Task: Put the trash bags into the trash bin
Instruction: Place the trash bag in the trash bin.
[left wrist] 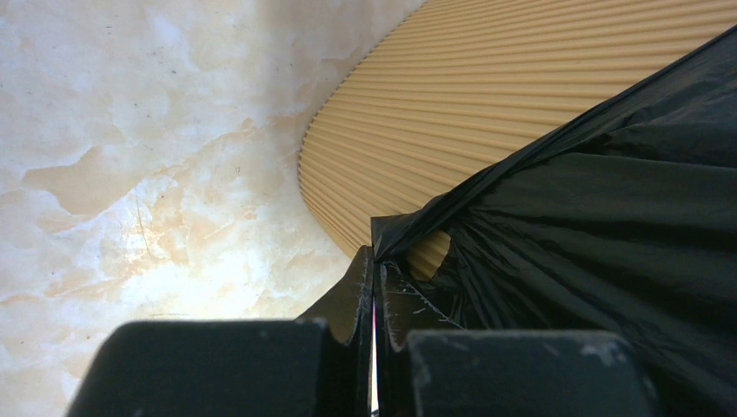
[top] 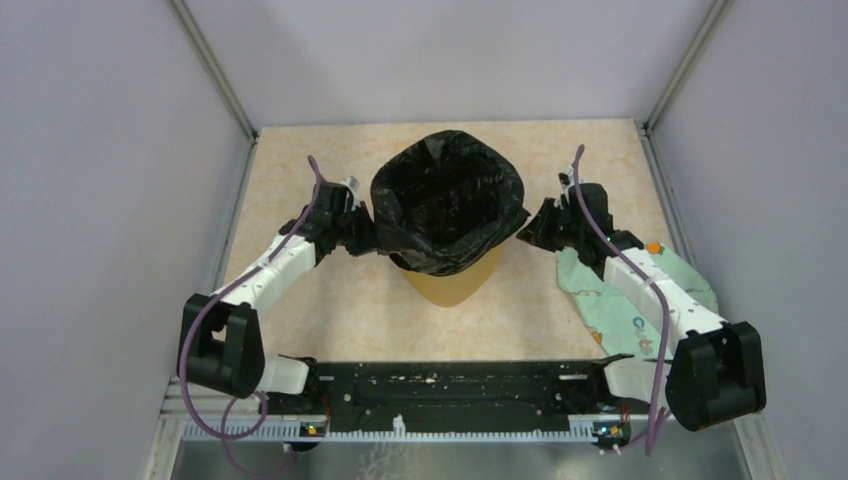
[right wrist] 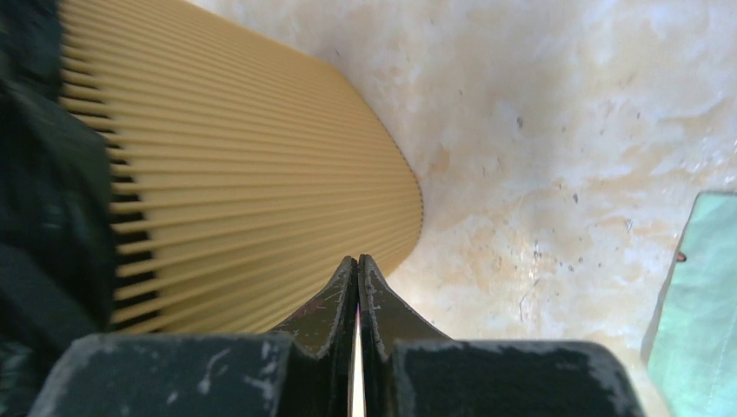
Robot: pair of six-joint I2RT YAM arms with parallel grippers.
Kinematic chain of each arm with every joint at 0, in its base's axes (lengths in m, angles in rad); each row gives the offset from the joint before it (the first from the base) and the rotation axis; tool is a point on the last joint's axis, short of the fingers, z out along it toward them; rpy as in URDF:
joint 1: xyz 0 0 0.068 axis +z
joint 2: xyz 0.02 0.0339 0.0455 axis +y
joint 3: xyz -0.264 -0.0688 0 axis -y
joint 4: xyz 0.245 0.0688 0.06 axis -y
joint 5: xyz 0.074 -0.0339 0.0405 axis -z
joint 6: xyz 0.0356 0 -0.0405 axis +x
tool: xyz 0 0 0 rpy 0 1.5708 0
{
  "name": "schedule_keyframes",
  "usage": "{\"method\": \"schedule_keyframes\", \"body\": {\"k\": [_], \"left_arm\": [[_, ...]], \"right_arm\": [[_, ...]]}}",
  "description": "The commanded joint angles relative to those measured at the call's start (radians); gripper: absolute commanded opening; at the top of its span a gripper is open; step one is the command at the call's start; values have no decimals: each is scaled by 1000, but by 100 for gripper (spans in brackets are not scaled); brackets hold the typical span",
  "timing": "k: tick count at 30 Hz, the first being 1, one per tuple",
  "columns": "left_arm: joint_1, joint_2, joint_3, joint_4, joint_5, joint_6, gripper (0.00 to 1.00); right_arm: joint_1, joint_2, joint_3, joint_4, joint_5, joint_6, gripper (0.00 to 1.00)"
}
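The mustard-yellow trash bin [top: 452, 287] stands at mid-table with a glossy black trash bag [top: 450, 198] spread open over its rim. My left gripper [top: 364, 234] is at the bag's left edge. In the left wrist view its jaws [left wrist: 375, 253] are pressed together, with a corner of the bag [left wrist: 608, 226] pinched at their tips against the ribbed bin wall [left wrist: 487, 78]. My right gripper [top: 529, 228] is at the bag's right side. Its jaws [right wrist: 357, 259] are shut with nothing showing between them, beside the bin [right wrist: 261, 174]; the bag [right wrist: 43, 191] lies off to the left.
A pale green patterned cloth [top: 620, 300] lies flat under my right arm, also seen at the right edge of the right wrist view [right wrist: 704, 295]. Grey walls with metal rails enclose the beige marbled tabletop [top: 330, 310].
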Motion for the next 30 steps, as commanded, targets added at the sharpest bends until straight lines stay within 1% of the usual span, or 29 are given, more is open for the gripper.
{"method": "schedule_keyframes", "body": {"k": [1, 2, 3, 5, 6, 8, 10, 12, 14, 18, 21, 25, 28, 30], "left_arm": [[6, 27, 20, 50, -14, 41, 0], [8, 30, 27, 44, -17, 45, 0], [10, 32, 36, 40, -17, 49, 0], [17, 38, 54, 27, -16, 55, 0], [18, 40, 66, 21, -16, 59, 0], [19, 47, 86, 11, -17, 67, 0], [22, 55, 106, 2, -16, 73, 1], [22, 60, 119, -4, -11, 76, 1], [22, 64, 125, -5, -10, 78, 1], [23, 70, 131, -4, -5, 81, 1], [23, 76, 138, -1, 3, 79, 1], [23, 78, 143, 1, 8, 76, 2], [23, 78, 146, 1, 11, 75, 2], [23, 78, 149, -1, 11, 75, 2]], "right_arm": [[11, -69, -7, 33, 50, 15, 0], [4, -86, -1, 21, 55, 13, 0], [-9, -99, 8, 9, 55, 15, 4], [-56, -128, 19, -7, 29, 34, 17], [-92, -141, 14, 4, -17, 54, 21], [-159, -172, -16, 65, -139, 127, 31], [-203, -200, -58, 145, -232, 224, 43], [-238, -221, -100, 227, -299, 324, 49], [-265, -244, -157, 375, -363, 439, 51], [-269, -271, -273, 642, -423, 651, 53], [-262, -258, -295, 703, -449, 694, 53], [-223, -241, -325, 772, -442, 743, 53], [-207, -216, -349, 848, -435, 787, 51], [-185, -192, -347, 864, -431, 791, 48]]}}
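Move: Just off the bin's right side, the right hand is shut and empty; the trash bag's loose right edge lies some 7 cm above it, about 3 cm ahead and 2 cm left. The trash bin's middle is roughly 12 cm left of that hand, 2 cm ahead and about level; the green cloth lies around 23 cm right, 6 cm back and 15 cm below. For the left hand, already pinching the bag's edge, the bin stands about 12 cm right, 2 cm ahead, about level. Opening to about half, the right hand rises some 10 cm beside the bin, swinging left towards it and then back right again while drawing slightly back. Its wrist rolls about 45 degrees, left side up, so the fingers end nearly level, pointing left and forward at the bag's loose edge. The left hand keeps its pinch on the bag and eases about 2.5 cm forward. ##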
